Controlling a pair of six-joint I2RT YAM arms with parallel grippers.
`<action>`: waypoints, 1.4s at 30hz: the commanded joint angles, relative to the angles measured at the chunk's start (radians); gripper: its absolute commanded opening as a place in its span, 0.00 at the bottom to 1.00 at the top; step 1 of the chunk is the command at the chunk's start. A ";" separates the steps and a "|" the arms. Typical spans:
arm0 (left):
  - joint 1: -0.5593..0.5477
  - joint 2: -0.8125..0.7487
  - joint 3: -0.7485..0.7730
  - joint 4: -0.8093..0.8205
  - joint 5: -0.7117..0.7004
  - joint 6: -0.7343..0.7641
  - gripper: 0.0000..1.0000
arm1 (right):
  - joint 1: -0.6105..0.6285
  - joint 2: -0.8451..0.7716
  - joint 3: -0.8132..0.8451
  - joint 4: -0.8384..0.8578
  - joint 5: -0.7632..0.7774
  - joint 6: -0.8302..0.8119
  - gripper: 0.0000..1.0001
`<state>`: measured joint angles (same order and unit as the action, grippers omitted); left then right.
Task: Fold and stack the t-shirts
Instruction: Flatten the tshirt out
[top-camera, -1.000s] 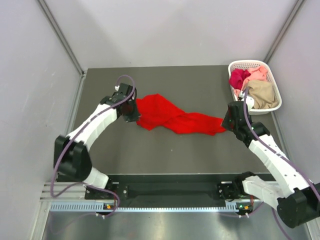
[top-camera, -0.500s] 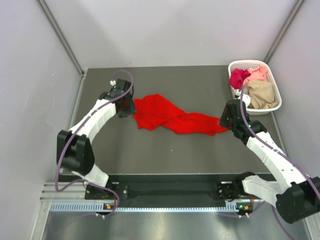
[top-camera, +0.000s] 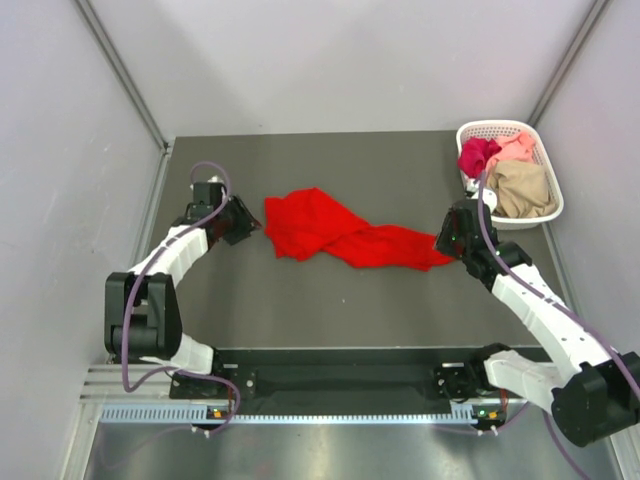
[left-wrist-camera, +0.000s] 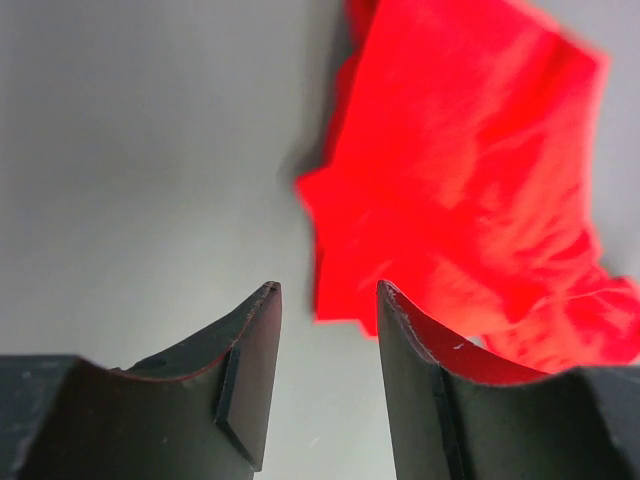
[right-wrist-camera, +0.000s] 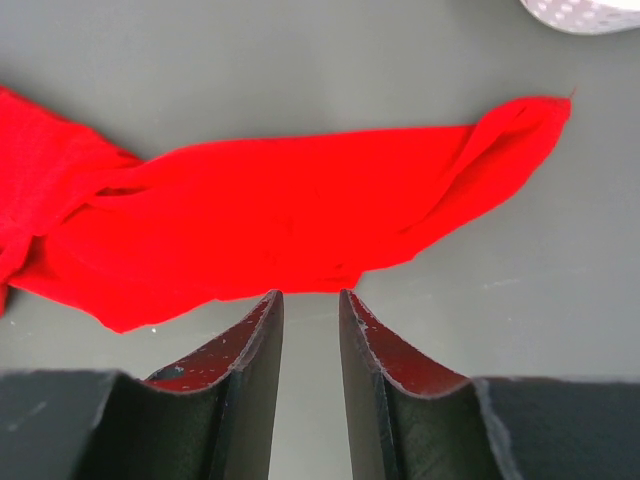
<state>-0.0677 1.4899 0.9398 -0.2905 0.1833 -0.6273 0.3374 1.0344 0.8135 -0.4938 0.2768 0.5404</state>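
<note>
A bright red t-shirt (top-camera: 340, 235) lies twisted and stretched lengthwise across the middle of the dark table. My left gripper (top-camera: 252, 224) is just off its left end, open, with bare table between the fingers; in the left wrist view the shirt (left-wrist-camera: 460, 180) lies ahead and to the right of the left gripper (left-wrist-camera: 325, 290). My right gripper (top-camera: 441, 240) sits at the shirt's right end, open and holding nothing. In the right wrist view the shirt's edge (right-wrist-camera: 280, 220) lies just beyond the right gripper (right-wrist-camera: 310, 295). Magenta (top-camera: 478, 155), pale pink (top-camera: 515, 148) and tan (top-camera: 522, 188) t-shirts sit bunched in the basket.
A white lattice basket (top-camera: 508, 126) stands at the table's back right corner, just behind my right arm; its rim (right-wrist-camera: 585, 10) shows at the top of the right wrist view. Grey walls close in the table on the left, back and right.
My left gripper opened and drew back to the left. The shirt's left end still rests on the table. The right gripper barely moved.
</note>
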 joint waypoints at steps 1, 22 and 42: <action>0.014 0.006 -0.038 0.250 0.123 -0.038 0.48 | -0.001 -0.028 -0.010 0.046 -0.005 -0.017 0.30; 0.039 0.141 -0.323 0.749 0.200 -0.118 0.49 | -0.003 -0.047 -0.013 0.060 -0.022 -0.053 0.31; 0.055 0.234 -0.312 0.838 0.139 -0.123 0.45 | -0.001 -0.063 -0.014 0.066 -0.007 -0.063 0.31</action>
<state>-0.0219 1.6997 0.6235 0.4973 0.3470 -0.7593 0.3374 1.0008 0.7979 -0.4713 0.2573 0.4896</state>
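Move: The red t-shirt's left edge lies some 4 cm ahead of the left hand, 3 cm to its right and about 10 cm below. The shirt's near-left corner is about level with that hand and 4 cm to its right; the far-left corner is roughly 13 cm ahead and 2 cm to the right. Its twisted middle is 3 cm ahead and 17 cm right. From the right hand, that left edge lies about 10 cm ahead, 36 cm left and 14 cm below. Towards the red t-shirt's left edge, the empty left hand sinks about 6 cm, mostly early on, easing some 2 cm right and slightly back. Then it creeps forward roughly 3 cm, low over the table. The wrist rolls its left side down and lifts the fingers to a shallower slant, each by 10 to 15 degrees; the fingers stay half open, without a visible grip. ##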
